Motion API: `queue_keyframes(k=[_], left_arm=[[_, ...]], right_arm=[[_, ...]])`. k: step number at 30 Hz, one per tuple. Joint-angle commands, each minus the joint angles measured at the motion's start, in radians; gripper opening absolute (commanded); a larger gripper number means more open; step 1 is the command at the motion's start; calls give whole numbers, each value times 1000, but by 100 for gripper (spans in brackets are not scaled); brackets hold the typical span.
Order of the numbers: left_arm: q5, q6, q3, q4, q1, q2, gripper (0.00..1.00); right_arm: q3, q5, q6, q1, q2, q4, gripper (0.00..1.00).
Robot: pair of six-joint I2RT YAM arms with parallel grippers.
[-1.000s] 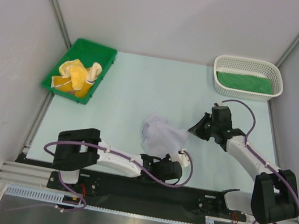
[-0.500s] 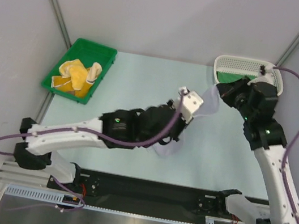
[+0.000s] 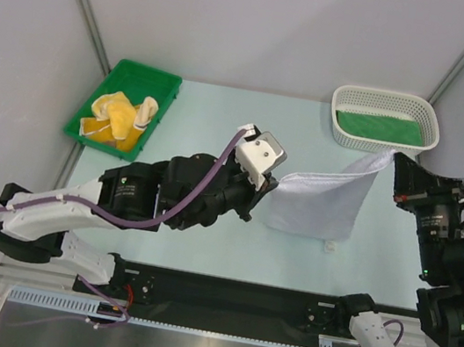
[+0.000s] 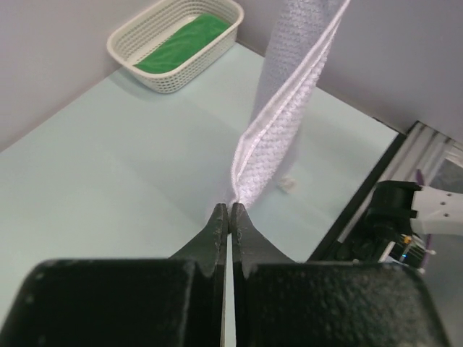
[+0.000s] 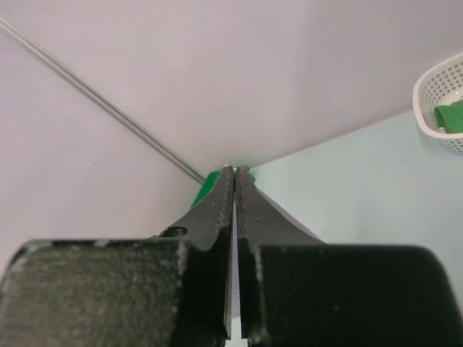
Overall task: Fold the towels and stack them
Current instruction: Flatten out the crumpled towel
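Note:
A white, pale lavender towel (image 3: 316,201) hangs spread between my two grippers, its lower edge near the table. My left gripper (image 3: 270,183) is shut on its left top corner; in the left wrist view the cloth (image 4: 278,123) rises straight from the left gripper's (image 4: 230,210) closed tips. My right gripper (image 3: 392,158) is shut on the right top corner, just in front of the basket. In the right wrist view the right gripper's (image 5: 235,173) jaws are closed with a thin pale strip between them. A green towel (image 3: 376,126) lies flat in the basket. Yellow towels (image 3: 121,115) lie crumpled in the tray.
The white mesh basket (image 3: 431,127) stands at the back right, also in the left wrist view (image 4: 145,61). The green plastic tray (image 3: 163,82) stands at the back left. A small white tag (image 3: 328,245) sits under the towel's lower right corner. Grey walls close in both sides.
Both arms have risen and drawn apart. The pale towel, a loose heap a second ago, now hangs stretched between the grippers. The right arm has pulled back from over the basket.

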Motion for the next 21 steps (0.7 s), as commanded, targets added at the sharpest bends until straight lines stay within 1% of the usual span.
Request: queue_keyframes(k=[1,3,4,6,7,8,9,10,11,12,13,14,15,16,17,18,21], left_arm=[[-34,52,-14,2,64,-10,0],[32,44,-19,4,156,-14,0],[77,50,-25,19,263,-17,0],[137,84,-47,51,349,-13,0],[149,116,-45,83,433,-7,0],[169,127,-41,96,476,18,0],[240,134,-16,105,518,35,0],[272,142,-1,122,596,55,0],[293,165,21,126,631,99,0],[308,171,77,126,664,131,1],[319,189,109,125,723,160,0],[328,194,142,123,751,185,0],[339,200,221,116,777,247,0],[342,213,261,101,822,271,0],[348,220,303,91,839,300,0],[352,228,381,84,854,341,0],[347,266,499,59,882,385,0]], right_arm=[[-43,41,16,2,79,40,0],[-52,29,16,5,175,93,0],[-58,10,0,5,219,163,0],[-36,7,-18,5,305,219,0],[-17,2,-30,6,406,243,0],[29,-8,-53,6,453,304,0],[53,-28,-70,8,509,340,0],[82,-69,-82,9,599,397,0],[159,-86,-108,11,653,415,0],[199,-100,-124,9,698,426,0],[254,-106,-135,11,787,422,0],[349,-108,-156,9,827,413,0],[400,-111,-164,5,861,405,0],[438,-145,-173,-1,895,405,0],[472,-156,-179,-6,921,405,0],[539,-163,-199,-8,965,405,0],[619,-199,-222,-9,1013,386,0]])
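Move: Between the raised hands hangs the gray towel, its middle about 10 cm right, 3 cm ahead and 12 cm below the left hand, and 10 cm left, 3 cm back and 14 cm below the right hand. The open far table they head over lies some 32 cm ahead, 2 cm left and 44 cm below the left hand; 25 cm ahead, 21 cm left and 48 cm below the right. The white basket stands roughly 40 cm ahead, 12 cm right and 45 cm below the right hand. Swinging the towel out high over the table, both arms sweep quickly forward about 30 cm and some 10 cm left, keeping their shut grip on its upper corners. The left hand stays nearly level while turning about 30 degrees counter-clockwise; the right dips some 10 cm with its fingers tipping down, then climbs back about half of that. ##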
